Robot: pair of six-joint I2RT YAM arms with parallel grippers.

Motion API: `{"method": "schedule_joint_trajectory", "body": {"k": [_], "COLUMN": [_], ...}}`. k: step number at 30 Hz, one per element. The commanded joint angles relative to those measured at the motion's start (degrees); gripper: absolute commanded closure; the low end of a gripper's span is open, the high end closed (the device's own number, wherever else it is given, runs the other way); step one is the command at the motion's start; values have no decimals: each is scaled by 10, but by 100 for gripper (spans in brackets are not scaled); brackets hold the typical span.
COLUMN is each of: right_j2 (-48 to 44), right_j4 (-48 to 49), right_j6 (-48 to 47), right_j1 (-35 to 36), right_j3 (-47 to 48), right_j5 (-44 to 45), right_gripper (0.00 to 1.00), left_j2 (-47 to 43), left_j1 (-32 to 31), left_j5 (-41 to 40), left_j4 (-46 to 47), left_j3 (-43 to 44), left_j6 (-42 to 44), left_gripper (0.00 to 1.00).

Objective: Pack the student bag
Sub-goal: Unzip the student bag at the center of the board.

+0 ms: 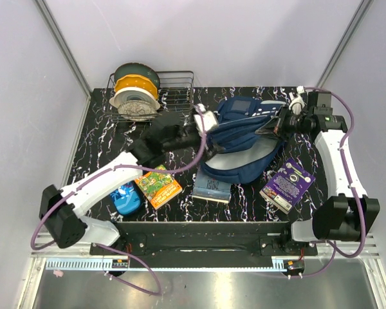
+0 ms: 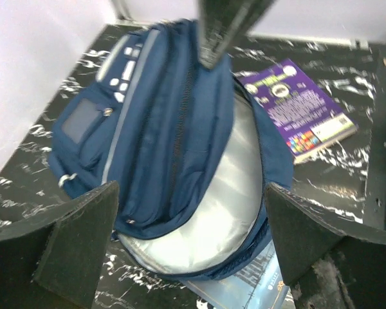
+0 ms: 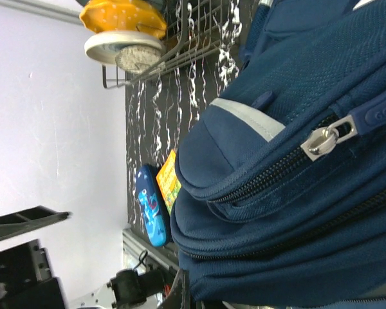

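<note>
The student bag (image 1: 244, 138) lies in the middle of the table, navy blue, with its main compartment unzipped. In the left wrist view its light grey lining (image 2: 212, 187) shows under the raised top flap. My left gripper (image 1: 204, 129) hovers at the bag's left end, open, both pads wide apart around the mouth of the student bag (image 2: 180, 129) and holding nothing. My right gripper (image 1: 278, 125) is shut on the bag's flap at the right side and holds it up. In the right wrist view the blue fabric (image 3: 296, 193) fills the right half of the frame and hides most of the fingers.
A blue book (image 1: 212, 187) lies partly under the bag's near edge. A purple book (image 1: 286, 185) sits at the right, an orange-green book (image 1: 157, 187) and a blue pencil case (image 1: 125, 198) at the left front. A wire rack (image 1: 177, 90) with dishes stands at the back left.
</note>
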Motion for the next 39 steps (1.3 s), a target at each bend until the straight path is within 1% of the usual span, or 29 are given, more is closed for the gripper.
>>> {"method": "schedule_joint_trajectory", "body": {"k": [1, 2, 4, 6, 10, 14, 16, 17, 18, 20, 21, 23, 24, 26, 27, 29, 30, 32, 33, 34, 35, 36, 37, 39], "right_j2": [-54, -59, -69, -82, -112, -129, -138, -140, -143, -142, -140, -137, -135, -130, -127, -113, -106, -77, -64, -49, -19, -1, 19, 68], "right_j4": [14, 19, 19, 23, 45, 64, 71, 75, 78, 78, 75, 65, 63, 53, 50, 29, 21, 10, 10, 10, 14, 15, 9, -4], "right_j6": [-20, -23, -24, -24, -8, 16, 23, 28, 28, 26, 24, 18, 18, 13, 8, -3, -8, -17, -17, -17, -24, -25, -28, -39], "right_j1": [6, 6, 6, 6, 6, 6, 6, 6, 6, 6, 7, 6, 6, 6, 6, 6, 6, 6, 6, 6, 6, 6, 6, 6], "right_j3": [-7, -20, -31, -45, -67, -84, -87, -90, -92, -94, -94, -95, -95, -94, -91, -76, -69, -42, -29, 2, 17, 36, 80, 123], "right_j5": [-68, -69, -56, -75, -86, -108, -110, -114, -121, -118, -110, -97, -78, -56, -32, 4, 48, 83, 115, 126, 131, 143, 150, 159], "right_gripper": [100, 100, 100, 100, 100, 100, 100, 100, 100, 100, 100, 100, 100, 100, 99, 94, 91, 83, 79, 77, 76, 75, 71, 63], "left_j2": [59, 70, 94, 113, 138, 153, 158, 161, 162, 161, 161, 160, 160, 160, 158, 154, 154, 159, 166, 173, 195, 209, 222, 258], "left_j1": [-64, -67, -74, -79, -90, -98, -104, -105, -107, -108, -108, -108, -109, -109, -108, -109, -108, -108, -109, -108, -108, -109, -109, -108], "left_j5": [-41, -23, -17, -2, -45, -64, -72, -75, -79, -96, -100, -106, -109, -127, -134, -157, -162, -176, -182, -186, -188, -190, -186, -196], "left_j4": [-55, -56, -52, -41, -17, -2, -4, -7, -7, -9, -9, -17, -22, -44, -49, -58, -63, -91, -106, -122, -162, -181, -200, -234], "left_j3": [44, 54, 75, 83, 93, 101, 107, 109, 111, 116, 118, 124, 130, 138, 143, 146, 155, 176, 210, 232, 256, 306, 330, 384], "left_j6": [125, 124, 112, 105, 110, 115, 116, 114, 111, 101, 96, 97, 98, 102, 104, 108, 109, 97, 90, 80, 60, 45, 30, -13], "left_gripper": [1, 1, 1, 1, 1, 1, 4, 11, 15, 27, 45, 62, 77, 95, 100, 100, 100, 100, 100, 100, 100, 100, 100, 100]}}
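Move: The left hand, wide open, aims at the raised flap edge beside the zip of the student bag, about 8 cm to its right, level fore-and-aft and 7 cm below. The Nineteen Eighty-Four book lies almost under it, 2 cm back and some 24 cm down; the purple book is roughly 30 cm right, 6 cm back, equally low. From the right hand, already shut on the flap farther along, that left-hand spot is some 8 cm left, 4 cm back and 2 cm lower. The left hand sweeps about 8 cm right and as far down onto the student bag's flap, tipping its fingers some 15 degrees farther down, then closes and pinches the edge by the zip and starts forward and slightly up with it. Meanwhile the right hand, still gripping the flap, draws it about 5 cm back towards the robot, with a small shift left and up, then begins opening its fingers once the left has its pinch and travels some 5 cm forward again. ##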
